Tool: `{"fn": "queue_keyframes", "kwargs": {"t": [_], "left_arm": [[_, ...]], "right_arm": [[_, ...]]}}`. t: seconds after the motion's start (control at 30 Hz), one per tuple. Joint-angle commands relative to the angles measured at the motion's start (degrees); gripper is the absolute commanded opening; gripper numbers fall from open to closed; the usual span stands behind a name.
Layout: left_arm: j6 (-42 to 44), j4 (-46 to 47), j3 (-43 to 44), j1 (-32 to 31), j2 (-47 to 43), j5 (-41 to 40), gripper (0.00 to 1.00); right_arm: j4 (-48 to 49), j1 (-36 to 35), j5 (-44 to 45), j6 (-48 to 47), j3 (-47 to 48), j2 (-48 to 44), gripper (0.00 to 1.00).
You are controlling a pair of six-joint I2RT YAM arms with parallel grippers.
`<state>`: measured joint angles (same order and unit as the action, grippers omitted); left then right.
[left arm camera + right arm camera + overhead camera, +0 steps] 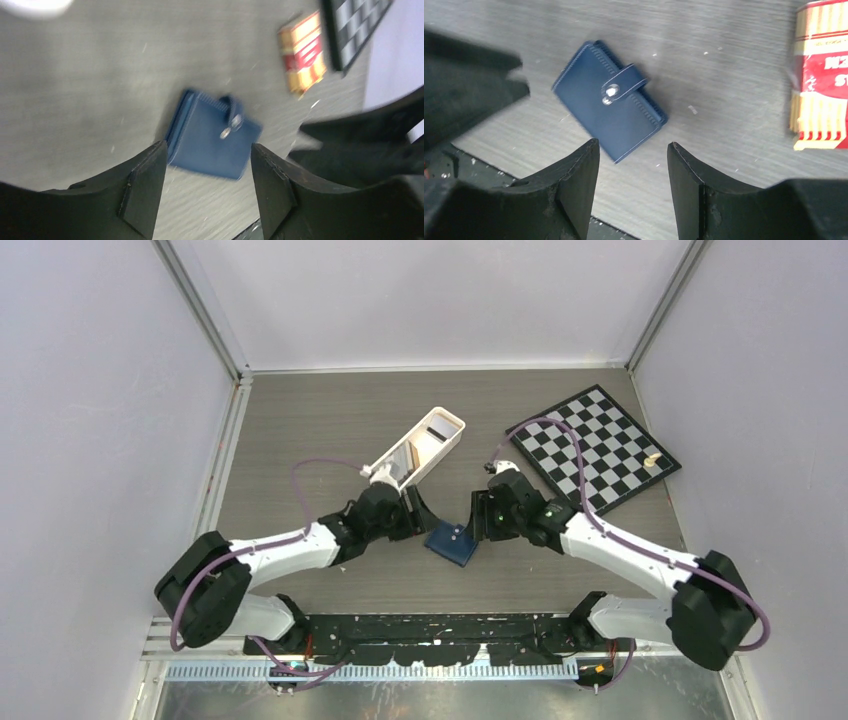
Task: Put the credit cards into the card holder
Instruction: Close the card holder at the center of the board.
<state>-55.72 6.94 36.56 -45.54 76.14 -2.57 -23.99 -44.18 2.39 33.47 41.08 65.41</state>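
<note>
The card holder (pixel 452 543) is a small navy case lying closed on the table, its strap unsnapped over the front (pixel 609 122). My left gripper (pixel 418 512) hovers just left of it, open with nothing between the fingers (pixel 207 155); the holder (pixel 210 135) lies just beyond the fingertips. My right gripper (pixel 483 520) hovers just right of it, open and empty (pixel 633 150). Thin grey and dark credit cards (pixel 405 453) seem to stand inside the white tray.
A long white tray (pixel 455 430) lies behind the left gripper. A chessboard (pixel 597 447) with one small pale piece (pixel 652 458) sits at the back right. A thick red and gold banded pack (pixel 821 75) lies right of the holder.
</note>
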Motion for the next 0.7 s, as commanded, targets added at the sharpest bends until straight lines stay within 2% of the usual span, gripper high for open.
{"fn": "queue_keyframes", "kwargs": {"t": [0.0,0.17,0.43,0.67], "left_arm": [[-8.24,3.17,-5.48,-3.84,0.90,1.20,0.63],[-9.78,5.71,-5.26,-6.59,4.32,1.49,0.63],[-10.24,12.20,-5.57,-6.93,11.14,1.32,0.64],[-5.54,14.47,-2.03,-6.52,15.73,-0.80,0.64]], "right_arm": [[7.21,5.73,-6.46,-5.91,0.43,4.75,0.58],[13.69,8.44,-13.04,-5.72,-1.02,9.44,0.60],[18.71,8.63,-15.66,-3.98,-3.40,14.21,0.59],[19.32,8.53,-18.82,-2.15,-4.57,15.71,0.54]]}}
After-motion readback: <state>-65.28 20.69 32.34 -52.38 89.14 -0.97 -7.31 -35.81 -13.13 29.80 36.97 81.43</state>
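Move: Between the two raised hands lies the closed card holder, its strap not yet snapped: about 6 cm to the left hand's right, 4 cm back and 8 cm below. From the right hand the card holder is some 5 cm left, about 1 cm back and 8 cm down. The white tray stands roughly 16 cm ahead of the left hand and 2 cm left; the striped box is about 6 cm ahead of the right hand and 11 cm right, both about 8 cm lower. Coming down on the card holder from both sides, fingers staying open: the left hand sinks about 6 cm while drawing back, tipping down some 10 degrees, then swings 3 cm right so its fingertips push against the holder's left edge. The right hand drops about 6 cm, first easing forward and a little right, then left, setting its fingers astride the strap edge. ##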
